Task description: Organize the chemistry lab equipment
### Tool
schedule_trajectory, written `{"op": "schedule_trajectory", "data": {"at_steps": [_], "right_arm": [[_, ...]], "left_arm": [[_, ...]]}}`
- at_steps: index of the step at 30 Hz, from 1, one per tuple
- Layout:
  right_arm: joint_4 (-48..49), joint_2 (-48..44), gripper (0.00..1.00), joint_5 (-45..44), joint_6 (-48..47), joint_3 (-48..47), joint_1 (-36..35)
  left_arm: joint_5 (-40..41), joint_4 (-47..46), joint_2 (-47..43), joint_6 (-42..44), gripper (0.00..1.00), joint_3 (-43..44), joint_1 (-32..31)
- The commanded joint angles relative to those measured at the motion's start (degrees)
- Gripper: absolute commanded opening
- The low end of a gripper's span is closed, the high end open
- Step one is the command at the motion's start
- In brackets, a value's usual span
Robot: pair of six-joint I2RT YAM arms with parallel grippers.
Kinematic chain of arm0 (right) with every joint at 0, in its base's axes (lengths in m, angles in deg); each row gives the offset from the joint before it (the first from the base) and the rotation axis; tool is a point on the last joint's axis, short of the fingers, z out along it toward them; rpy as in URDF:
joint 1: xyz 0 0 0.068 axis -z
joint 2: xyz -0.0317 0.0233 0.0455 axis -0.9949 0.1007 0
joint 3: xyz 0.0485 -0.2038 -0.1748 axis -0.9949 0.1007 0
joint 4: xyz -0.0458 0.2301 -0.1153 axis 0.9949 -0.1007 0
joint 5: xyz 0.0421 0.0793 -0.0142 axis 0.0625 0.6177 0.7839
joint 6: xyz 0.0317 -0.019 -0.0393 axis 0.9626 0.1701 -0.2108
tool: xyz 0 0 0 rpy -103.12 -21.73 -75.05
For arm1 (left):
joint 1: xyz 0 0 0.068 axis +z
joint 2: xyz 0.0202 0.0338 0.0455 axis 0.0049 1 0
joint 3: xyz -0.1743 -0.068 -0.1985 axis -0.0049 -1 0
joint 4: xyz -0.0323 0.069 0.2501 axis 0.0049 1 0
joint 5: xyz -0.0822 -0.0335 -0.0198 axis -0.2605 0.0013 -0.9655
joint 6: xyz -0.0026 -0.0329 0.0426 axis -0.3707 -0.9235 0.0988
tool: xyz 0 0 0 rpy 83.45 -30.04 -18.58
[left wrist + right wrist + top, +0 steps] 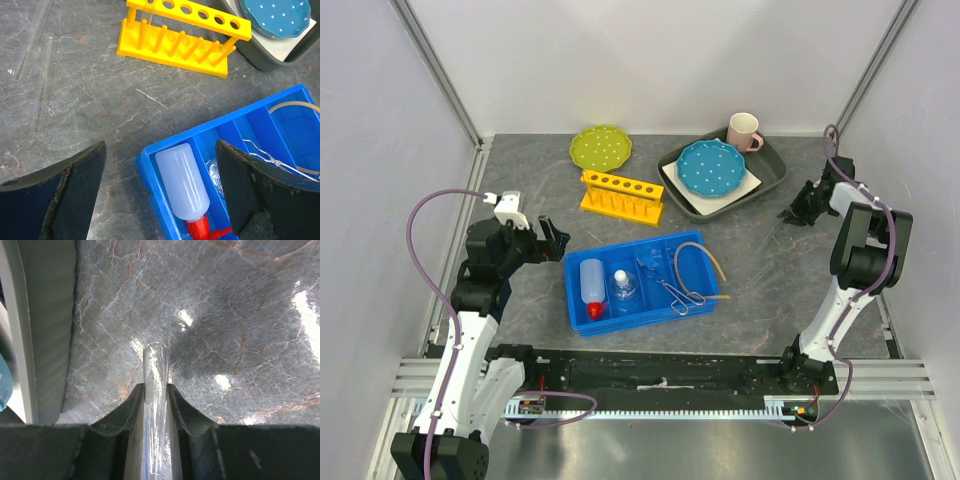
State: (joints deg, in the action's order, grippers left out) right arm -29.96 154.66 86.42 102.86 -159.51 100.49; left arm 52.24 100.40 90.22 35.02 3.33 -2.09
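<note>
A blue compartment tray (582, 318) holds the white squeeze bottle with a red nozzle (592, 283), the small glass flask (624, 290), the metal tongs (678, 293) and the tan tubing loop (705, 262). My left gripper (548, 240) hovers open just left of the tray. In the left wrist view the bottle (182, 182) lies between the wide-spread fingers (75, 190). My right gripper (798, 212) is at the far right, low over the table. In the right wrist view its pads (131, 402) press both sides of a clear glass test tube (156, 365), which sticks out past the fingertips.
A yellow test-tube rack (622, 195) stands behind the blue tray. A grey tray (772, 180) at the back holds a blue polka-dot plate (711, 167) and a pink mug (744, 131). A green polka-dot plate (600, 147) lies at the back. The grey tray's wall (50, 330) is close to the right gripper's left.
</note>
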Motion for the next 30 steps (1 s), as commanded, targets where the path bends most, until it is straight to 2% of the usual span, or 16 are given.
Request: {"op": "schedule_trajectory", "data": {"at_steps": [1, 9, 13, 15, 16, 19, 22, 24, 26, 27, 30], "right_arm": [[2.3, -1.7, 0.25, 5.3, 2.0, 0.7, 1.6], [2.9, -7.0, 0.25, 9.3, -0.7, 4.3, 1.8], [1.9, -12.6, 0.25, 10.6, -4.0, 6.5, 1.8], [1.5, -14.8, 0.25, 11.1, -6.1, 7.9, 1.8], [1.0, -17.0, 0.25, 11.1, -6.7, 8.3, 1.8], [0.2, -21.5, 0.25, 12.8, -9.4, 9.5, 1.7], [-1.0, -25.4, 0.25, 15.7, -11.4, 10.1, 1.5], [-1.6, -27.1, 0.25, 17.4, -12.3, 10.5, 0.8], [-1.9, -29.4, 0.25, 20.3, -12.3, 10.7, -0.4], [-2.2, -30.0, 0.25, 21.3, -12.3, 10.7, -0.8], [-2.5, -33.4, 0.25, 24.6, -12.1, 10.5, -3.2]], "left_arm": [[-2.1, -2.1, -0.8, 0.7, 0.95, -0.2, 0.0], [-5.7, -3.5, -1.4, -0.6, 0.96, -0.3, 0.0], [-13.9, -5.9, -1.2, -3.5, 0.97, -0.7, 0.0], [-18.0, -8.0, -0.3, -6.8, 0.97, -0.7, 0.0], [-22.6, -8.9, 0.2, -8.2, 0.97, -0.5, 0.0], [-31.5, -13.5, 2.6, -18.0, 0.97, 0.3, -0.1], [-36.3, -19.0, 5.1, -26.1, 0.97, 1.5, -1.3], [-35.6, -21.9, 6.4, -27.9, 0.97, 3.1, -5.9], [-30.9, -22.4, 8.5, -28.6, 0.97, 4.5, -11.1], [-28.8, -23.3, 9.3, -28.7, 0.97, 5.8, -17.1], [-20.7, -25.9, 15.3, -29.5, 0.97, 7.5, -27.8]]}}
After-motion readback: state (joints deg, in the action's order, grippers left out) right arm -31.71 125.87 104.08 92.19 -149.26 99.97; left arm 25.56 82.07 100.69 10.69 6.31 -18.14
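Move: The clear test tube is already pinched in the right fingers just above the table. From that hand the yellow rack lies about 45 cm left and 4 ahead, the grey tray 20 left and 10 ahead, the blue box 40 left and 18 back, all near its height. From the open left hand, the tube is some 60 cm right, 12 ahead and 17 lower; the rack 14 right, 15 ahead; the box 20 right, 6 back, both well below. The test tube, kept pinched in the right fingers, goes up about 15 cm, drawn some 5 cm back and 6 left towards the middle as that hand tips up and turns counter-clockwise. The empty left hand, still wide open, swings some 15 cm right to over the blue box, rising a little and backing slightly, while it turns clockwise and rolls left side down. ##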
